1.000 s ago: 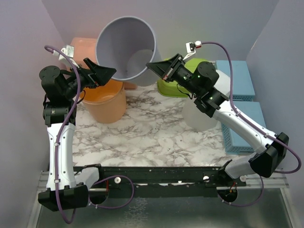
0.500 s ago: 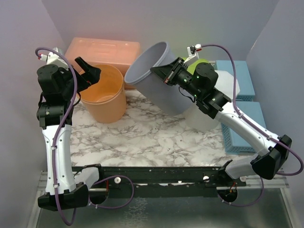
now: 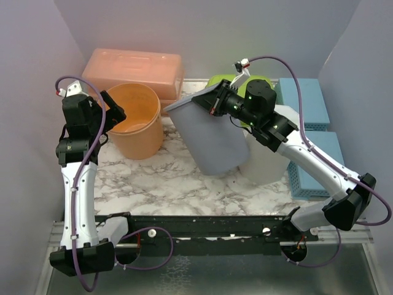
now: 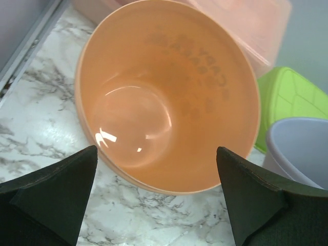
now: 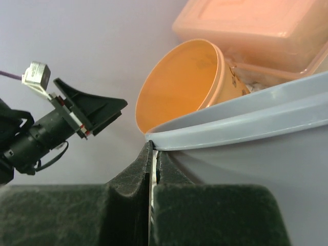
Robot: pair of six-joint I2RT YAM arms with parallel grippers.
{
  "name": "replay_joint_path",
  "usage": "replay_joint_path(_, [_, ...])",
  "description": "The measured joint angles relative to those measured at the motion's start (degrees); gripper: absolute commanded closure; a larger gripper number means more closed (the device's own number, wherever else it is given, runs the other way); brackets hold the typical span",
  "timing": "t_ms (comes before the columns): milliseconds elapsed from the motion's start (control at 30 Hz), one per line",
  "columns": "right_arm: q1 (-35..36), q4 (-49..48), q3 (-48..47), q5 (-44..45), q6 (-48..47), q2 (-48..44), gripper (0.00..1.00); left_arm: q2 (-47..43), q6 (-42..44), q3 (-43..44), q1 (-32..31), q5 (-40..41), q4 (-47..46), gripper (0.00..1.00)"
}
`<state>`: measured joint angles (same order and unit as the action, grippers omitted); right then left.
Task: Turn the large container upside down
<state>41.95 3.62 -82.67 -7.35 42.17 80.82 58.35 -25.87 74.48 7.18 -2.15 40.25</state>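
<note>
The large container [image 3: 212, 138] is a grey plastic bucket, tilted in mid-table with its outer wall toward the top camera and its rim [image 3: 190, 100] uppermost. My right gripper [image 3: 213, 103] is shut on that rim; in the right wrist view the fingers [image 5: 152, 148] pinch the rim's edge with the grey wall [image 5: 256, 174] to their right. Whether the base touches the table I cannot tell. My left gripper [image 3: 114, 114] stands open and apart from it, over the orange bucket [image 3: 132, 123]; nothing is between its fingers [image 4: 156, 151]. The grey container's corner shows at the left wrist view's right edge [image 4: 302, 148].
The orange bucket [image 4: 164, 97] stands upright and empty at the left. A pink lidded box [image 3: 132, 64] lies behind it, a green tub [image 3: 236, 81] at the back. A white translucent tub [image 3: 267, 160] and two blue baskets [image 3: 307, 101] [image 3: 319, 163] fill the right side.
The right gripper has swung the grey container over, from its opening facing the camera to its outer wall showing, and lowered it. The left gripper drew back left and down over the orange bucket.
</note>
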Motion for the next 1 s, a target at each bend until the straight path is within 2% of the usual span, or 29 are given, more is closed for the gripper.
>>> replay_joint_path(267, [-0.02,1.51,2.49,-5.68,-1.99,0.07,0.99,-0.42,0.33,-2.27,0.0,3.85,1.51,0.01])
replay_joint_path(367, [-0.04,0.79,5.09,-9.66,-1.86,-0.24,0.99,-1.42,1.16,-2.27,0.0,0.72,0.37,0.01])
replay_joint_path(500, [-0.04,0.35,8.79,-14.53,-1.27,-0.48,0.99,-3.45,2.23,-2.27,0.09,-9.55,-4.59,0.01])
replay_joint_path(667, [-0.02,3.41,9.55,-13.99,-2.21,-0.61,0.83,-3.5,2.82,-2.27,0.09,-20.52,-9.68,0.01])
replay_joint_path(900, [0.0,13.94,-2.91,-7.32,-6.95,2.84,0.66,-2.8,2.78,-4.11,0.09,-30.03,-12.37,0.01])
replay_joint_path(1000, [0.0,17.57,-6.86,-3.06,-8.41,5.07,0.63,-1.97,2.8,-5.7,0.07,-36.28,-13.18,0.01])
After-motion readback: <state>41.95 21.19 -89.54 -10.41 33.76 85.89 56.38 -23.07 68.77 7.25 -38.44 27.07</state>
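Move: The right hand already pinches the rim of the grey container; the container's middle hangs some 15 cm below, 8 cm back and 6 cm to the right. From that hand the orange bucket stands about 26 cm left and 8 cm farther out, the white bin some 30 cm right and 2 cm back, both well below. From the open left hand, the grey container lies about 36 cm right and 8 cm back, 8 cm lower; the orange bucket is 8 cm ahead, 3 cm right and 20 cm lower. Downward and somewhat back, the right hand lowers the pinched rim about 8 cm towards the table, then opens its fingers part-way, lets go and comes forward and a little up. The left hand, wide open, dips briefly, then swings about 11 cm right towards the grey container, turning some 35 degrees clockwise and ending slightly higher. ##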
